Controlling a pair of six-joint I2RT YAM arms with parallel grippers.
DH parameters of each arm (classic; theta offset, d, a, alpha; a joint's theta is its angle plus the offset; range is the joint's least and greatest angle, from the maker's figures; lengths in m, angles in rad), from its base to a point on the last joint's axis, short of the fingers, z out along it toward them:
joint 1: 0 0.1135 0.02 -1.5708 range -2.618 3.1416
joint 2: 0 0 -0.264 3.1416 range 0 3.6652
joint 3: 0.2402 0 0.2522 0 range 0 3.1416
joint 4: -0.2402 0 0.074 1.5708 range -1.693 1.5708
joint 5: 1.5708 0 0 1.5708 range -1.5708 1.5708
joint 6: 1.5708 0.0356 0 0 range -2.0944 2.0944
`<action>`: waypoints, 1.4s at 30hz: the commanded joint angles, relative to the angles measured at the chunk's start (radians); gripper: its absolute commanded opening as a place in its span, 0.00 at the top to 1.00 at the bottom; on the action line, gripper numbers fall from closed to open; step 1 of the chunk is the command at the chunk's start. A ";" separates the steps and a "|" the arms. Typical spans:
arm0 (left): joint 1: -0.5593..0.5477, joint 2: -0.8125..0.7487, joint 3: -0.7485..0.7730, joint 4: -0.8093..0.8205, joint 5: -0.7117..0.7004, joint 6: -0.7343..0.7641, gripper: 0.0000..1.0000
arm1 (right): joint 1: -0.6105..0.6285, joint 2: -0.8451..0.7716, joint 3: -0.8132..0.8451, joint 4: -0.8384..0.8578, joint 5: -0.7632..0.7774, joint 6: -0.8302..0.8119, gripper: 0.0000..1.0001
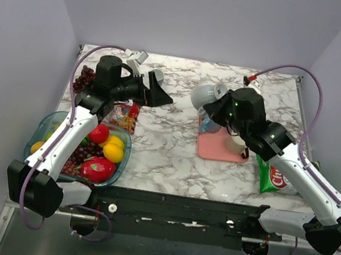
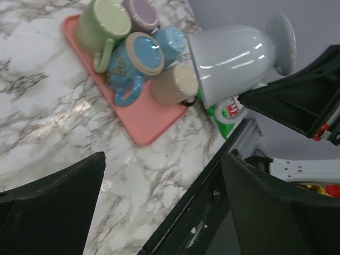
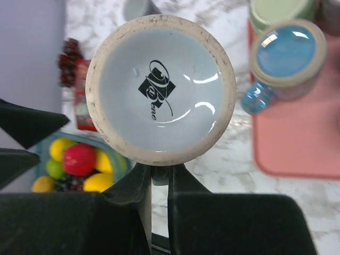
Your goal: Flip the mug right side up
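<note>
A pale grey footed mug (image 1: 203,95) hangs in the air over the back of the pink tray (image 1: 215,150), tipped on its side with its mouth toward the left. My right gripper (image 1: 220,107) is shut on the mug. The right wrist view shows the mug's stamped underside (image 3: 159,87) straight ahead, with my right gripper (image 3: 160,178) pinched on a narrow part just below it. My left gripper (image 1: 157,93) hovers open at the back left, holding nothing. The left wrist view looks between its open left gripper (image 2: 163,159) at the mug (image 2: 239,58).
Several mugs stand upside down on the pink tray (image 2: 139,118), among them a blue mug (image 2: 135,61) and a green mug (image 2: 101,26). A fruit bowl (image 1: 57,120) sits front left, grapes (image 1: 84,79) and a snack packet (image 1: 122,117) behind it. A green chip bag (image 1: 273,178) lies right of the tray.
</note>
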 commanded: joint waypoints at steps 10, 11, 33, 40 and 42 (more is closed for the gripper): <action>-0.054 -0.021 0.061 0.702 0.156 -0.557 0.01 | -0.035 0.054 0.317 0.403 -0.212 -0.115 0.99; -0.063 -0.009 0.079 0.707 0.159 -0.573 0.01 | -0.033 0.053 0.316 0.416 -0.220 -0.115 0.99; -0.147 0.165 0.210 0.948 0.025 -0.858 0.38 | -0.033 0.039 0.267 0.611 -0.349 -0.061 0.99; -0.147 0.192 0.191 1.017 0.021 -0.903 0.55 | -0.035 0.030 0.231 0.614 -0.352 -0.056 0.99; -0.146 0.199 0.196 1.019 0.020 -0.903 0.60 | -0.035 0.025 0.222 0.613 -0.351 -0.058 0.99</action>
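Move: The mug I hold by its handle in my right hand has its middle about 3 cm ahead, 2 cm left and 5 cm above that hand. From my open left hand it lies some 13 cm right, 1 cm ahead and 4 cm up. My left fingers wait about 15 cm left of and 1 cm ahead of my right hand, level with it. The blue mug is 10 cm ahead, 7 cm right and 22 cm below my right hand. I raise both hands about 20 cm and bring them together, my left going some 7 cm right and my right about 6 cm left. Both wrists tilt their fingers up, my left by around 40 degrees. My right keeps its grip on the mug's handle while my left, slowing, closes to under half open around that handle from the opening's side. ##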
